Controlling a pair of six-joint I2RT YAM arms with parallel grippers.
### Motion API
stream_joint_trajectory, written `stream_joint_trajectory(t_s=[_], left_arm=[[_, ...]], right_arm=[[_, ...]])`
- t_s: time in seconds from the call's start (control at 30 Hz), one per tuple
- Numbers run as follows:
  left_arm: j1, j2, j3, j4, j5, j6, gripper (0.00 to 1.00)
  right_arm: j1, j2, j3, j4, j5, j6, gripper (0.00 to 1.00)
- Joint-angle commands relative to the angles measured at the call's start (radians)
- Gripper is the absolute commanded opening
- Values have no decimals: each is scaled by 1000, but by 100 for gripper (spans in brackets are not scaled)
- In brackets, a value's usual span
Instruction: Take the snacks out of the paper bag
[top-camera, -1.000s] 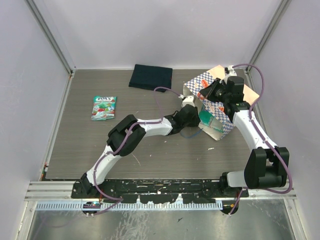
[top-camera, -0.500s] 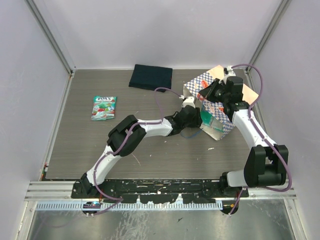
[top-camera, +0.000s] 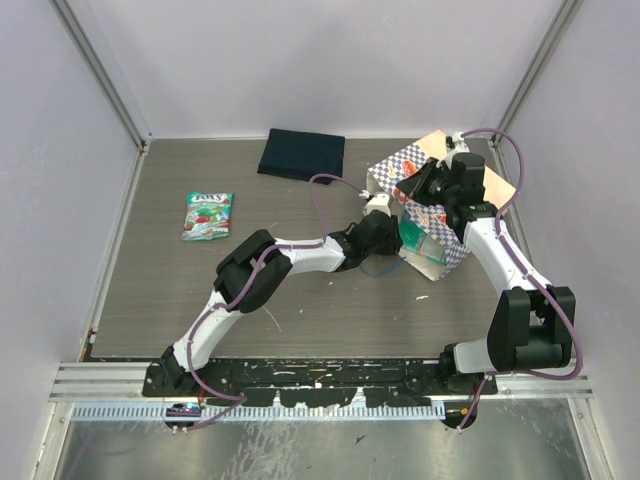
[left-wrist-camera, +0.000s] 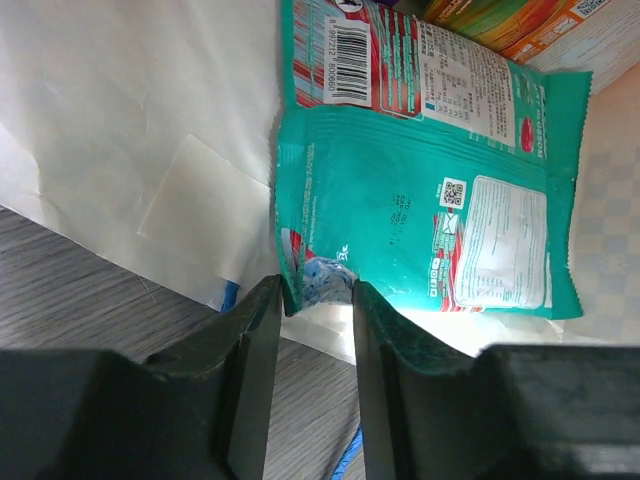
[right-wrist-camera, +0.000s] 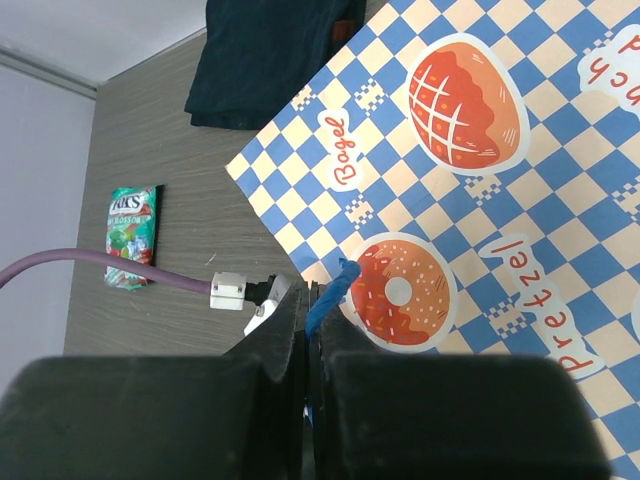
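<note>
The blue-and-white checkered paper bag lies tipped at the table's right, mouth toward the left arm. My right gripper is shut on its blue cord handle. My left gripper reaches into the mouth. Its jaws stand apart, with the crumpled corner of a teal snack pouch between the fingertips. That pouch lies on the cream inside of the bag. An orange pouch shows deeper in. Another pouch lies out on the table at the left.
A dark navy folded cloth lies at the back of the table, left of the bag. Pale walls with metal rails enclose the table on three sides. A loose blue cord trails on the table below the bag's mouth.
My left gripper has stayed in place at the bag's mouth. The right arm, the bag and the pouch on the table have not moved.
</note>
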Motion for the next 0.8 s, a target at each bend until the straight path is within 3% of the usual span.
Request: stream_joint_trajectory(t_s=[0.0, 0.07, 0.17, 0.2, 0.77], left_arm=[[5, -8, 3, 34, 23, 2, 33], [4, -8, -6, 51, 31, 2, 27], [5, -25, -39, 100, 37, 10, 3], [5, -34, -52, 113, 37, 12, 0], [5, -274, -348, 304, 38, 145, 0]], right_arm=[[-4, -9, 3, 60, -7, -4, 1], [-4, -9, 2, 59, -5, -6, 1], [-4, -4, 5, 61, -4, -7, 1], [-4, -1, 8, 61, -6, -7, 1], [-4, 17, 21, 75, -11, 8, 1]])
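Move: The green snack packet's near corner already sits between the left hand's still-parted fingers; its middle lies about 7 cm to the right and 2 cm ahead, at about fingertip height. An orange packet lies deeper in, some 17 cm right and 6 cm ahead of the hand. The propped bag's middle is about 13 cm right, 11 cm ahead and 6 cm higher. From the right hand the green packet lies roughly 8 cm right, 3 cm back and 17 cm below. The left fingers pinch shut on the green packet's near corner, dipping slightly as they close, then draw it out of the paper bag's mouth, to the left and back by about 4 cm, low over the table and just starting to rise at the end. The right hand stays put, keeping its shut grip on the bag's blue handle. ##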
